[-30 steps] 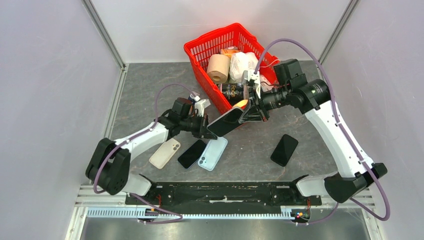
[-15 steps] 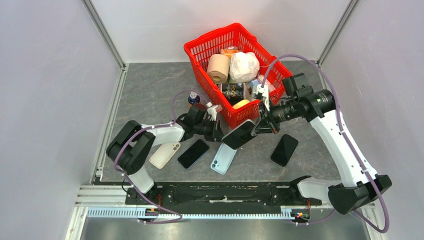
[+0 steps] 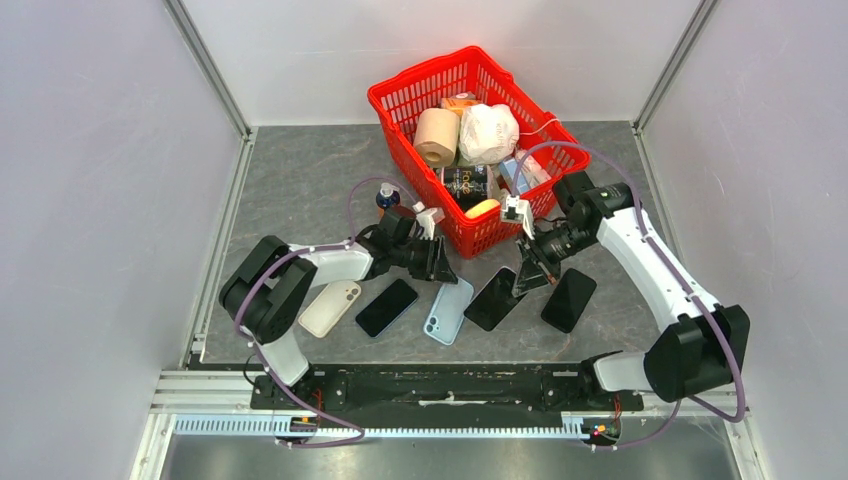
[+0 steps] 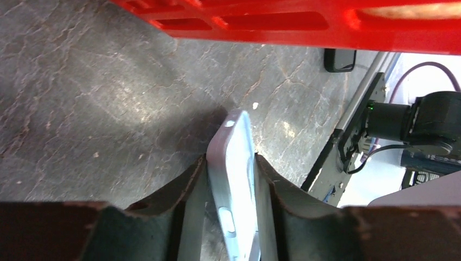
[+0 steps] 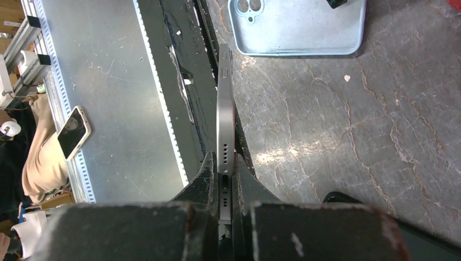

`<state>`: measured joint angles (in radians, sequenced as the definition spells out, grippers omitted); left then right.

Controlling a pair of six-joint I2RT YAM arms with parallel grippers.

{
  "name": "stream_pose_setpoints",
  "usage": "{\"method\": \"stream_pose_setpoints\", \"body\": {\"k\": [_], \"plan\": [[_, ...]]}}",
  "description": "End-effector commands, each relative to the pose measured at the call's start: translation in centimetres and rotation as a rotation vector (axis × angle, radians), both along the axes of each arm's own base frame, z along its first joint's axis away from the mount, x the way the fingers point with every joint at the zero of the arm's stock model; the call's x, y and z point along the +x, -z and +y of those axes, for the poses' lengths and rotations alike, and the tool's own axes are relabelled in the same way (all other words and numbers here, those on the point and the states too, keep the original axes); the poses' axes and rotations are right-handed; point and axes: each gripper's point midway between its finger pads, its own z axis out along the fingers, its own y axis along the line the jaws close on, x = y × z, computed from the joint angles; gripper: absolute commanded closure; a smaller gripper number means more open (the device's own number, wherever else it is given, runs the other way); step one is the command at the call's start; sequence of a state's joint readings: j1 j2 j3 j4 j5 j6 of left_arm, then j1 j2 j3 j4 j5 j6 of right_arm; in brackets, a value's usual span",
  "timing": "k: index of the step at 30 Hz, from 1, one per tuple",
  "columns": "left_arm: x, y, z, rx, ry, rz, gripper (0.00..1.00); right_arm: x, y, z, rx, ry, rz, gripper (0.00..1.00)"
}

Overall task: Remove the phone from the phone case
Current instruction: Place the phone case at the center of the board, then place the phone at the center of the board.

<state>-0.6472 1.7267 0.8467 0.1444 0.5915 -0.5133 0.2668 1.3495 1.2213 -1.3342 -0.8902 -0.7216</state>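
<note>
The dark phone [image 3: 493,299] is out of its case and hangs low over the table, tilted, with my right gripper [image 3: 526,274] shut on its upper end. In the right wrist view the phone [image 5: 225,109] shows edge-on, pinched between the fingers of that gripper [image 5: 226,176]. The empty light blue phone case [image 3: 449,311] lies on the table just left of the phone. Its far end sits between the jaws of my left gripper [image 3: 438,268]. In the left wrist view the case [image 4: 235,157] stands between the parted fingers of the left gripper [image 4: 230,159], with a gap on its left side.
A red basket [image 3: 422,70] with a paper roll [image 3: 436,135] and a white bag [image 3: 487,130] stands right behind both grippers. On the table lie a black phone [image 3: 568,299], another black phone [image 3: 386,307] and a beige one [image 3: 330,307]. A small bottle [image 3: 387,197] stands by the left arm.
The right gripper has pulled the phone free and carried it down and right. The left gripper has lowered the blue case onto the table and loosened its jaws.
</note>
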Motion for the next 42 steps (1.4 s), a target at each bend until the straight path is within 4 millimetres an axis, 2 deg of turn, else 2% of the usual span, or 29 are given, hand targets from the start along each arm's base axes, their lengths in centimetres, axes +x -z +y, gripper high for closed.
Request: {"method": "stream_pose_setpoints", "body": {"k": [1,3,6,10,14,19,23,28,32,42], "plan": [[1.4,-1.4,0.3,0.028,0.013,-0.131,0.54,-0.4,0.0,0.4,0.065,-0.028,0.010,1.00],[1.4,-1.8,0.7,0.041,0.015,-0.155,0.40,-0.4,0.7,0.2,0.057,-0.031,0.017,1.00],[1.5,-2.9,1.0,0.047,0.029,-0.205,0.28,-0.2,1.8,-0.1,0.031,-0.031,0.015,1.00],[1.4,-5.0,1.3,0.033,0.067,-0.292,0.20,0.0,2.8,-0.2,0.022,-0.032,0.024,1.00],[0.6,-7.5,1.6,-0.001,0.135,-0.401,0.18,0.2,3.7,-0.1,0.023,-0.025,0.040,1.00],[-0.5,-8.5,2.4,0.009,0.187,-0.440,0.18,0.7,5.4,-0.2,0.001,-0.012,0.067,1.00],[-0.7,-8.8,2.8,0.022,0.198,-0.459,0.18,0.6,6.3,-0.1,0.005,-0.023,0.093,1.00],[-0.5,-9.2,3.0,0.033,0.201,-0.480,0.18,1.0,8.9,-0.1,-0.014,-0.007,0.117,1.00],[-0.5,-9.2,3.2,0.040,0.193,-0.486,0.18,1.9,8.9,0.2,0.000,0.026,0.151,0.97],[-0.6,-9.4,3.6,0.052,0.192,-0.500,0.18,3.2,10.4,0.5,-0.038,0.082,0.248,0.95]]}}
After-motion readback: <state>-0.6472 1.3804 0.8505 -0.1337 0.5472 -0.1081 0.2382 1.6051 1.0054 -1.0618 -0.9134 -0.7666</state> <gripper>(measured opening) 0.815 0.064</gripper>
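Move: The light-blue phone case is still between the left gripper's part-open fingers, its middle about 7 cm nearer the base, level sideways and some 4 cm below. The left dark phone lies about 15 cm left of this hand and 5 cm back. From the right gripper, already holding a phone, the bare spot beside the case is roughly 7 cm left and 17 cm below; the case lies about 17 cm left, the right dark phone 10 cm right and 3 cm ahead. Open the left fingers wide to let the phone case go, then lift the left gripper about 7 cm off it, easing some 3 cm left and twisting the wrist about 25 degrees. Meanwhile keep the phone pinched in the right gripper and lower it about 10 cm towards the bare spot beside the case, rolling slightly and edging forward at the end. ##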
